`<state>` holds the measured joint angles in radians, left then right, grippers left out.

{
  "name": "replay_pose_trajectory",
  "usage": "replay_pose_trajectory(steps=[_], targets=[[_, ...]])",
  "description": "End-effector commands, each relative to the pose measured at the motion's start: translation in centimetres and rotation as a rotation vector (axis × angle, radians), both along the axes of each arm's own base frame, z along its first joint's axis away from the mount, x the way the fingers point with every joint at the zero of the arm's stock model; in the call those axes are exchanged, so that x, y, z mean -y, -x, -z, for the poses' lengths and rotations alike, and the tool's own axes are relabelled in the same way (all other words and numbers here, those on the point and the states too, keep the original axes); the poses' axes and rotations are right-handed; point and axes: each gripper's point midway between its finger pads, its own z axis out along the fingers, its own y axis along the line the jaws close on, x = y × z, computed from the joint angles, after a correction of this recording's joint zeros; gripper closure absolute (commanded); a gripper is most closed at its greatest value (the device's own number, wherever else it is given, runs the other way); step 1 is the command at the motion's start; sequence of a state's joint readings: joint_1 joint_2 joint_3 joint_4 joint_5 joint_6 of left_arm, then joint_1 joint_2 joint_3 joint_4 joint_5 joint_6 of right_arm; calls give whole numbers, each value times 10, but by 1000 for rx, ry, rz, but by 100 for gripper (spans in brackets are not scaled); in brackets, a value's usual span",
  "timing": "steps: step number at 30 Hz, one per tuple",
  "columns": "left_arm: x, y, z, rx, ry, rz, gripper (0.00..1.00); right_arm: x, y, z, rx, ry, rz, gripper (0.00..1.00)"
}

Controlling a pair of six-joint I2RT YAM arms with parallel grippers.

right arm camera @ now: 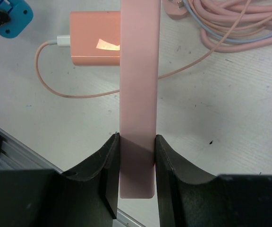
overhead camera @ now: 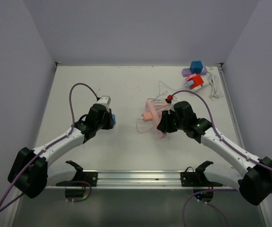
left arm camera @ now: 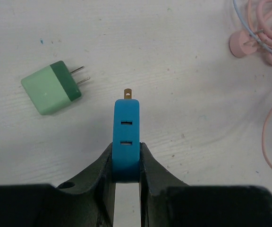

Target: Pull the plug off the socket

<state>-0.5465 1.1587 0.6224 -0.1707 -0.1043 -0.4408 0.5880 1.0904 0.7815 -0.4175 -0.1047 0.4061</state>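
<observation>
My left gripper (left arm camera: pixel 126 163) is shut on the near end of a blue socket adapter (left arm camera: pixel 126 137) that has two slots on top and a brass prong at its far tip. A pale green plug (left arm camera: pixel 51 90) lies loose on the table to its upper left, its two prongs bare and apart from the adapter. From above, the adapter (overhead camera: pixel 113 119) shows at the left gripper (overhead camera: pixel 110 119). My right gripper (right arm camera: pixel 137 156) is shut on a long pink power strip (right arm camera: pixel 138 71), near the table's middle (overhead camera: pixel 163 126).
A pink charger block (right arm camera: pixel 93 38) with its thin cable lies at the strip's left side, across from a coil of pink cable (right arm camera: pixel 240 19). At the back right sit a blue cube plug (overhead camera: pixel 196 66), a purple strip (overhead camera: pixel 191 73), a red plug (overhead camera: pixel 196 81) and a white cord (overhead camera: pixel 214 85). A metal rail (overhead camera: pixel 140 178) runs along the near edge.
</observation>
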Motion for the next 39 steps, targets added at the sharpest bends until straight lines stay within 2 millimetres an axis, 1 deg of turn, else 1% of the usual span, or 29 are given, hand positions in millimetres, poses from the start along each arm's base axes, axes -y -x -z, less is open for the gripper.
replay_pose_trajectory(steps=[1,2,3,4,5,7,9,10,11,12,13,14,15,17,18,19,20,21,22,23,24,25,28,30,33,36,37,38,39], targets=[[4,-24,-10,38,137,-80,97,-18,-1,-29,75,-138,-42,100],[-1,-29,-5,32,135,-104,95,-18,0,-27,72,-139,-42,100],[-1,-35,-6,54,147,-110,94,-18,1,-27,70,-144,-46,100],[-5,-38,-1,48,144,-125,93,-18,3,-26,70,-145,-48,100],[-5,-42,0,56,156,-134,89,-17,4,-24,66,-145,-48,100],[-16,-47,11,33,152,-169,86,-17,5,-22,64,-145,-49,100],[-20,-50,17,17,170,-188,80,-17,6,-20,58,-145,-48,100],[-26,-52,20,7,174,-207,77,-17,7,-20,57,-150,-50,100],[-26,-51,23,-8,183,-212,71,-18,7,-21,60,-156,-49,100],[-29,-51,26,-14,188,-224,69,-18,7,-21,57,-159,-50,100],[-25,-50,23,-18,210,-206,66,-18,7,-21,57,-159,-52,100],[-23,-49,21,-18,222,-192,58,-19,8,-21,56,-161,-54,100],[-22,-47,20,-21,228,-189,53,-19,8,-21,55,-162,-53,100],[-21,-45,13,-9,241,-183,43,-19,8,-20,52,-161,-54,100],[-22,-43,12,-15,239,-182,40,-20,8,-20,50,-162,-57,100],[-22,-42,6,-5,245,-179,37,-20,8,-20,48,-163,-57,100],[-22,-38,6,-18,243,-178,31,-21,8,-20,47,-167,-62,100],[-23,-37,3,-15,244,-179,29,-21,7,-20,45,-166,-62,100],[-24,-35,-4,-3,251,-178,24,-23,8,-21,45,-170,-66,100],[-23,-35,-9,2,254,-174,17,-23,7,-22,47,-173,-66,100],[-25,-28,-8,-22,244,-176,14,-25,7,-23,48,-176,-70,100],[-24,-26,-16,-7,256,-164,8,-25,6,-24,50,-178,-70,100],[-20,-20,-33,-2,279,-138,1,-28,4,-25,50,-186,-77,100],[-17,-17,-42,-10,291,-118,1,-31,5,-28,52,-198,-87,100],[-2,-9,-64,-13,371,-54,1,-35,6,-32,52,-216,-100,100],[9,-5,-79,-31,448,-30,1,-37,4,-35,64,-220,-103,100],[16,0,-84,-52,482,2,1,-38,5,-36,68,-223,-106,100],[22,0,-92,-56,517,12,1,-39,5,-36,69,-227,-106,100],[26,1,-95,-63,537,23,1,-40,5,-38,72,-233,-109,100]])
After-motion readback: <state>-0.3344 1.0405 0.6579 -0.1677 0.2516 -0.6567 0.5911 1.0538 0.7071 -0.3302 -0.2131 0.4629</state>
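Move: The left gripper already holds the blue plug, clear of the socket. The bare spot it is bound for lies about 6 cm ahead, 2 cm right and 6 cm below the hand. The green plug is some 10 cm ahead and 3 cm left, as low. The pink socket's middle is roughly 20 cm right and 4 cm ahead, about hand height; the orange charger on it is 17 cm right, 4 cm ahead. From the right hand, the bare spot is about 9 cm ahead, 22 cm left, 11 cm below. Bring the left gripper forward, left and down, about 4 cm each way, lowering the blue plug beside the green one. Open the fingers wide to let go, then lift away some 10 cm, easing back and to the right while rolling about 20 degrees, left side down. Keep the right fingers shut on the socket strip, letting that hand ease back, then left, about 1.5 cm each. ##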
